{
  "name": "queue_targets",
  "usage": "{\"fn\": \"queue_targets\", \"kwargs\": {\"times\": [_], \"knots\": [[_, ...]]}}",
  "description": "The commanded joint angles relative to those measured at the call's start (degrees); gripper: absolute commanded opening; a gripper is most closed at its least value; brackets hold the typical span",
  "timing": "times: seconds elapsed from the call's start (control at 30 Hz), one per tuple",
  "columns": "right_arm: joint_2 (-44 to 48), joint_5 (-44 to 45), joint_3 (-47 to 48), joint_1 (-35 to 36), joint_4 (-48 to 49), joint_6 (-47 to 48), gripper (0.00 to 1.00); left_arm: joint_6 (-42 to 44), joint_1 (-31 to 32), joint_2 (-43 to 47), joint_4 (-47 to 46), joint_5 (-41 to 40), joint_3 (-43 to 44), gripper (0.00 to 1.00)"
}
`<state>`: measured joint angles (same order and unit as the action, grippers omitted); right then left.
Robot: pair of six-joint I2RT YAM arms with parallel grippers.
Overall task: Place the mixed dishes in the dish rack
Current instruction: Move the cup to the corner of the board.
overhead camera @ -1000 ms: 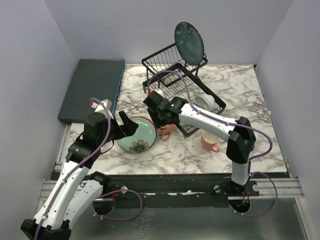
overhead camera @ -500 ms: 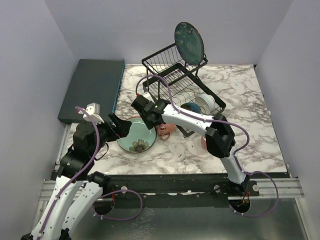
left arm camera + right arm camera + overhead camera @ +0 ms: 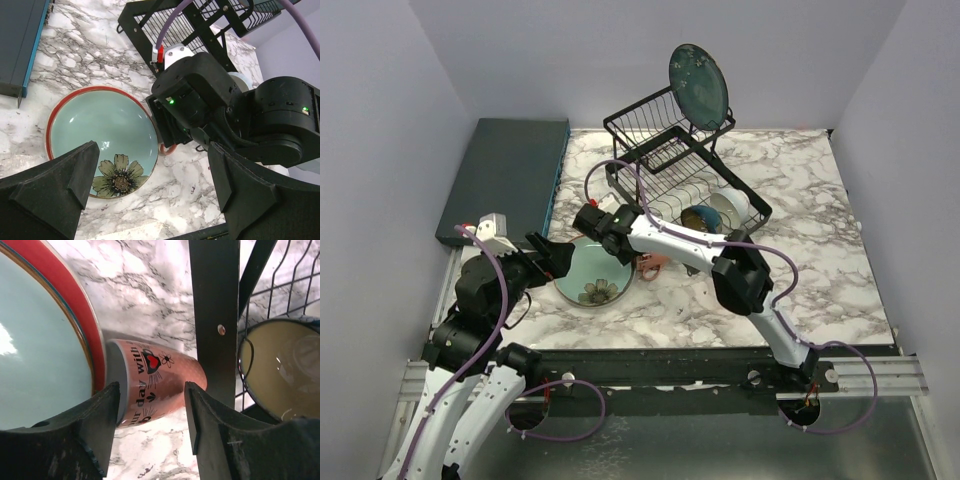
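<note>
A red-and-teal plate (image 3: 595, 276) with a flower print lies flat on the marble. At its right rim a pink mug (image 3: 653, 263) lies on its side. My right gripper (image 3: 630, 250) hangs open over the mug (image 3: 150, 377), its fingertips framing it without touching. My left gripper (image 3: 554, 258) stands wide open and holds nothing, at the left edge of the plate (image 3: 100, 132). The black wire dish rack (image 3: 665, 165) stands behind. A dark teal plate (image 3: 700, 85) stands upright in its top basket. A dark cream-lined bowl (image 3: 280, 370) rests in its lower tier.
A dark teal flat slab (image 3: 505, 175) lies at the back left. A white dish (image 3: 730, 205) sits in the rack's lower right corner. The right arm's elbow (image 3: 740, 280) hangs low over the marble in front of the rack.
My right gripper has come down to the mug beside the plate. My left gripper has drawn back left, off the plate.
</note>
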<state>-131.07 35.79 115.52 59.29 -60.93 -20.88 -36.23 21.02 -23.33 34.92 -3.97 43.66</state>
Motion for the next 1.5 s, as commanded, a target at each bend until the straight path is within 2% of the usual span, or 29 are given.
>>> {"fn": "queue_targets", "kwargs": {"times": [0.0,0.27,0.73,0.9,1.13,1.47], "knots": [[-1.5,6.24,1.63,1.01,-6.49,-2.81,0.58,-0.33,0.08,0.68,0.48,-1.22,-0.11,0.99],[-1.19,10.58,1.47,1.14,-12.53,-6.76,0.45,-0.33,0.11,0.88,0.48,-1.22,-0.15,0.99],[5.99,9.96,-6.49,1.1,-11.44,-8.99,0.01,-0.42,0.08,-0.01,0.59,-1.7,-0.15,0.99],[15.0,3.94,-14.05,1.13,-4.71,-7.25,0.0,-0.43,0.08,-0.4,0.63,-1.92,-0.11,0.99],[28.17,-9.43,-25.65,1.14,1.22,-7.29,0.0,-0.53,0.06,-1.05,0.67,-1.86,-0.15,0.99],[42.04,-14.11,-40.02,1.15,0.13,-14.09,0.0,-0.51,0.08,-1.7,0.54,-1.39,-0.15,0.99]]}}
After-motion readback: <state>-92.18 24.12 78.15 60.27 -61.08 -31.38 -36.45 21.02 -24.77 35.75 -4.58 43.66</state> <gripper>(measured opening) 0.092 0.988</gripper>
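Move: The pink cup lies on its side almost between the right fingers, its middle about 2 cm to their right, 1 cm ahead and 2 cm below. The plate's middle is some 11 cm to this hand's left and 2 cm back; the dish rack's near corner is roughly 12 cm right and 3 cm back, and the brown bowl in the rack 12 cm right and 8 cm ahead. From the left hand, the cup is about 18 cm right, 10 cm ahead and 21 cm below. The right fingers close on the pink cup's wall at its rim and pinch it, easing some 5 cm to the right and starting to rise as they shut. Keeping that grip, the hand carries the cup back towards the base and farther right, out of the gap between plate and rack, ending about 11 cm back, 11 cm right and 5 cm up; the wrist rolls left side down, then swings back some 25 degrees. ##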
